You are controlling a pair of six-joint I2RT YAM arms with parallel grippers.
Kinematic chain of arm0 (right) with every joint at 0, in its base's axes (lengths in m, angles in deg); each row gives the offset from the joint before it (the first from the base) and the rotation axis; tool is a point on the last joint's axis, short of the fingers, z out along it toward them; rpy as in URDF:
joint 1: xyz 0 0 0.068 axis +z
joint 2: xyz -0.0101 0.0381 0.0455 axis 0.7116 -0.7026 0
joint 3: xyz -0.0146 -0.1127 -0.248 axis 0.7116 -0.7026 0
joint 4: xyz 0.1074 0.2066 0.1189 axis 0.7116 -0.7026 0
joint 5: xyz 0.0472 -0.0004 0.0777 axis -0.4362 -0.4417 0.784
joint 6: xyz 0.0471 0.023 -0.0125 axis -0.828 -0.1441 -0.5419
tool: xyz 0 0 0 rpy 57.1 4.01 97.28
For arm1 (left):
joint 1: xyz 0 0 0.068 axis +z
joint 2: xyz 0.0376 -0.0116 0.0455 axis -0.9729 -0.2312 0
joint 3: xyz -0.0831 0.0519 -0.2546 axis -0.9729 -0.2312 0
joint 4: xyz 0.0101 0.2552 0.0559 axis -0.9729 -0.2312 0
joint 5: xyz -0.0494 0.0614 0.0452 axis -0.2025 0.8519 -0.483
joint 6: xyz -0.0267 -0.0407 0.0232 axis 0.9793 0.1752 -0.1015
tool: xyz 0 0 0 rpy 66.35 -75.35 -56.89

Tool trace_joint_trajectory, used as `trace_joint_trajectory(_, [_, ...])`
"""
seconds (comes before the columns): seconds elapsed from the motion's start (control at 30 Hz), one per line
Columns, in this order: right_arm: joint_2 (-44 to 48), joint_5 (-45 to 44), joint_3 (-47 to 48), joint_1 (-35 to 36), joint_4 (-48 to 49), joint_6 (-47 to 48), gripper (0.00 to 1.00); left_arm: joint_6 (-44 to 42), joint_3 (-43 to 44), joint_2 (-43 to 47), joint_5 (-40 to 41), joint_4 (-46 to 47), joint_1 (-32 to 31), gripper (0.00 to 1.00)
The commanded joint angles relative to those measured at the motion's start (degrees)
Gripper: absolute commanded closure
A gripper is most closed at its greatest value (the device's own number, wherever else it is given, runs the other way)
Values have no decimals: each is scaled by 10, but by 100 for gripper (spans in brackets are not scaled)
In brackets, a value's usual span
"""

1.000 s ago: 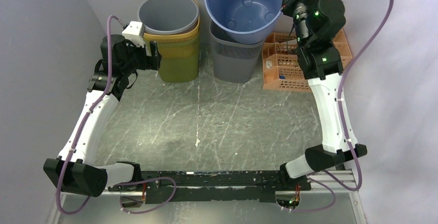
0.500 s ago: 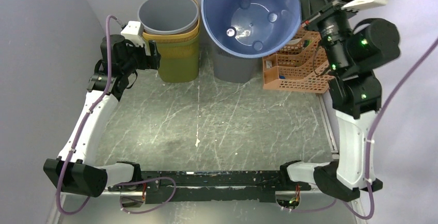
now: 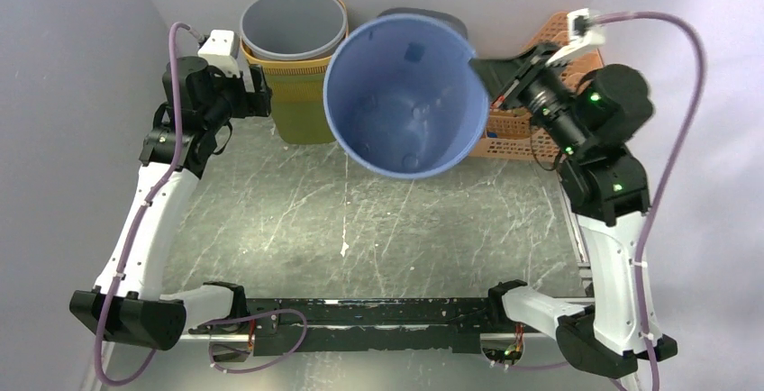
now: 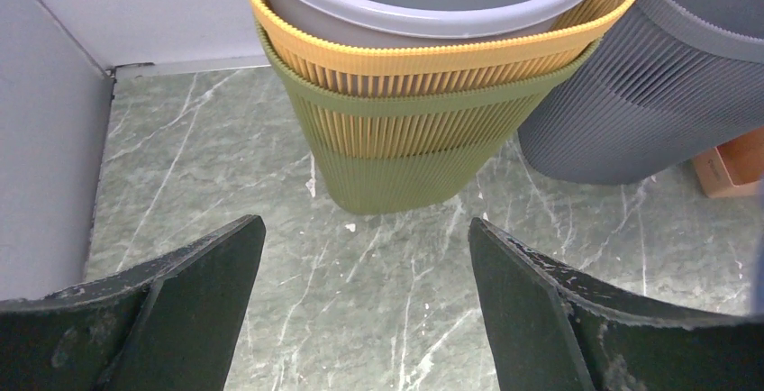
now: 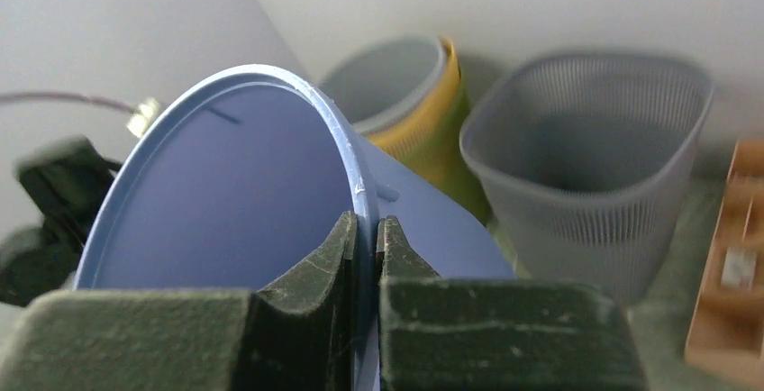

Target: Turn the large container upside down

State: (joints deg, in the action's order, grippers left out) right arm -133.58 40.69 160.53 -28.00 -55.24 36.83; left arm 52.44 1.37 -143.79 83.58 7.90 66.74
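Observation:
The large container is a blue round bucket [image 3: 396, 94], held up in the air over the back of the table with its mouth facing up toward the top camera. My right gripper [image 3: 482, 68] is shut on its right rim; in the right wrist view the thin blue wall [image 5: 270, 193] runs between the two closed fingertips [image 5: 367, 229]. My left gripper [image 4: 365, 229] stands open above the marble table, in front of the stacked bins, with nothing between its fingers. In the top view it sits at the back left [image 3: 257, 101].
A stack of bins, grey inside yellow inside olive green [image 3: 302, 58], stands at the back left. A grey ribbed basket [image 5: 595, 148] stands behind the blue container. An orange crate [image 3: 541, 130] sits at the back right. Walls close in at left and back.
My right arm has carried the blue container forward and left, away from the grey basket, and lowered it. The left arm has shifted slightly back and stays open.

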Motion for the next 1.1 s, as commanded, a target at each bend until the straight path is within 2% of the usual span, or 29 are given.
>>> trace_joint_trajectory(0.0, [29, 57, -94, 2, 23, -24, 100, 7, 24, 19, 30, -24, -3, 5])
trace_joint_trajectory(0.1, [47, 73, -183, 2, 37, -26, 100, 7, 33, 21, 34, -28, -4, 5])
trace_joint_trajectory(0.27, [62, 80, -279, 8, 60, -26, 100, 6, 39, 15, 31, -40, -4, 5])
trace_joint_trajectory(0.67, [36, 26, -398, 77, 122, -29, 100, 0, 15, 10, 29, -33, -3, 5])
trace_joint_trajectory(0.7, [32, 11, -403, 82, 120, -24, 95, 0, 14, 8, 27, -32, -3, 5])
trace_joint_trajectory(0.8, [21, -32, -406, 94, 107, 4, 67, -2, 14, 3, 25, -31, -4, 4])
trace_joint_trajectory(0.83, [17, -42, -403, 96, 102, 15, 63, -3, 14, 2, 26, -31, -3, 5])
trace_joint_trajectory(1.07, [-7, -99, -344, 105, 51, 77, 53, -2, -4, -4, 27, -19, -4, 5])
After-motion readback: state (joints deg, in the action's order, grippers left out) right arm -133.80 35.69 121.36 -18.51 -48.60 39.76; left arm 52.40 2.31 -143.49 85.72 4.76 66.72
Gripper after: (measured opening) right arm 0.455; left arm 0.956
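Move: The large blue container, already pinched by its rim on the right side, is bound for open table about 16 cm left of the right hand, 4 cm back and some 55 cm below. The grey mesh bin stands about 31 cm ahead and 7 cm left, the green-yellow bin stack 31 cm ahead and 39 cm left, both middles roughly 40 cm lower. From the left hand that open spot lies about 28 cm right, 15 cm back and 36 cm down. The blue container is lowered, still held by its rim, as the right hand sinks about 27 cm, fast at first and then easing, drifting left towards the open table in front of the mesh bin. The wrist tips the fingers down some 30 degrees, levelling the mouth; near the bottom the fingers open about halfway, releasing their pinch but staying astride the rim as the hand edges forward. ##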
